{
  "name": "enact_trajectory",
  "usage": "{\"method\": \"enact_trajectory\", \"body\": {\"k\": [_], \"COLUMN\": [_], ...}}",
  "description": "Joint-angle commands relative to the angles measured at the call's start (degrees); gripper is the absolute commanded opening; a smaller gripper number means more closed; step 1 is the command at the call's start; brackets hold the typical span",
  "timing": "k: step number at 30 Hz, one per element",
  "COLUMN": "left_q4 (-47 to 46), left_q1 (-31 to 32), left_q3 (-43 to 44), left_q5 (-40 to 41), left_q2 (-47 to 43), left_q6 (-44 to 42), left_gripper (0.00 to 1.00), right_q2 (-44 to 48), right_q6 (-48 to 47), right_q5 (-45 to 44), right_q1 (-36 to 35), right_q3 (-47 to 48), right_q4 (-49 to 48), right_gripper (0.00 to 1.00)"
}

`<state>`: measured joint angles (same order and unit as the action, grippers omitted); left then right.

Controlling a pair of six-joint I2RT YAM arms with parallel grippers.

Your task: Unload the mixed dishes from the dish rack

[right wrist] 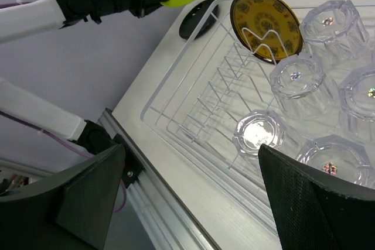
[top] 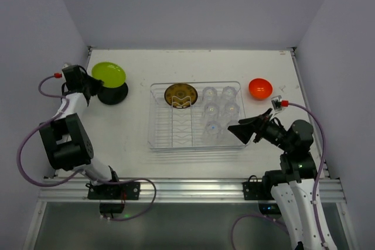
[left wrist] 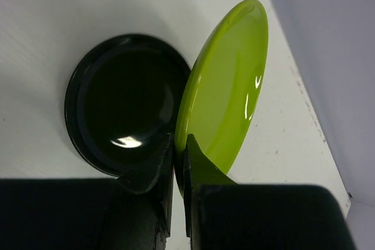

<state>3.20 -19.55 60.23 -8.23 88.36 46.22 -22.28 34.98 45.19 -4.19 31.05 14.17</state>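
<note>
The clear dish rack (top: 153,118) lies mid-table. In it a round yellow plate with a dark rim (top: 180,95) stands upright in the ribs at the back, also seen in the right wrist view (right wrist: 266,24). Several clear glass cups (top: 212,128) sit upside down in the rack's right half (right wrist: 259,134). The orange bowl (top: 260,88) sits on the table right of the rack. My left gripper (top: 94,84) (left wrist: 180,139) is shut on the rim of a lime green plate (left wrist: 225,86), held tilted over a black dish (left wrist: 123,103). My right gripper (top: 243,130) (right wrist: 190,147) is open and empty, above the rack's front right.
The black dish (top: 113,93) lies on the table far left, near the left wall. The table's aluminium front rail (top: 187,188) runs along the near edge. Grey walls close in the table on the left, back and right.
</note>
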Motion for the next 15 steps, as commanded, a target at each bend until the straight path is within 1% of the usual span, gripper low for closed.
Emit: {"method": "enact_trajectory", "body": {"k": [1, 3, 4, 6, 9, 10, 12, 13, 14, 15], "left_q4": [-7.5, -6.4, -4.2, -3.3, -3.3, -0.7, 0.6, 0.7, 0.9, 0.8], "left_q1": [-0.1, -0.6, -0.7, -0.7, -0.8, -0.8, -0.8, -0.9, -1.0, -1.0], "left_q3": [-1.2, -0.3, 0.4, 1.0, -0.2, -0.1, -0.5, -0.7, -0.9, -1.1], "left_q5": [-3.1, -2.1, -2.0, -1.1, 0.2, 1.3, 3.4, 5.1, 6.2, 6.8], "left_q2": [2.7, 6.4, 7.5, 9.6, 10.7, 10.8, 10.1, 9.6, 9.3, 8.9], "left_q6": [9.3, 7.8, 7.1, 6.1, 5.8, 5.6, 5.2, 5.0, 4.8, 4.7], "left_gripper": [0.00, 0.00, 0.00, 0.00, 0.00, 0.00, 0.01, 0.05, 0.12, 0.14], "right_q2": [-1.1, -1.5, -1.6, -2.0, -1.9, -1.8, -1.3, -1.1, -0.9, -0.9], "right_q6": [0.8, 1.0, 0.9, 0.2, -0.4, -0.4, -0.8, -0.9, -0.9, -0.9], "right_q5": [1.8, 2.0, 2.1, 1.4, 0.5, 0.2, -1.1, -1.4, -1.6, -1.8], "right_q1": [-0.2, -0.2, -0.2, -0.2, -0.2, -0.2, -0.2, -0.2, -0.2, -0.3], "right_q3": [-1.3, -2.5, -2.7, -3.0, -3.1, -3.2, -3.4, -3.6, -4.0, -4.2], "right_q4": [-6.2, -8.4, -8.6, -8.7, -8.8, -8.7, -8.8, -8.9, -9.0, -9.2], "right_gripper": [0.97, 0.98, 0.98, 0.98, 0.99, 0.99, 0.99, 0.99, 0.99, 0.99]}}
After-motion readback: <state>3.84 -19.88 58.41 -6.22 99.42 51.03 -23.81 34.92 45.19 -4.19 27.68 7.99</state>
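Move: The left hand already holds the green plate by its rim. The black plate it is being taken to lies about 4 cm to this hand's right, level with it fore and aft, and some 12 cm below. Farther right, the brown plate stands about 35 cm off and 4 cm nearer, and the dish rack's middle is roughly 41 cm right and 10 cm back, both under 10 cm below. From the right hand the black plate is about 27 cm ahead, 49 cm left and 21 cm lower. The green plate, still pinched at its rim in the left fingers, is brought down onto the black plate. The left hand sinks nearly straight down, about 10 cm, fast at first and then easing almost to a stop, while the fingers tip some 10 degrees further downwards and stay closed. ##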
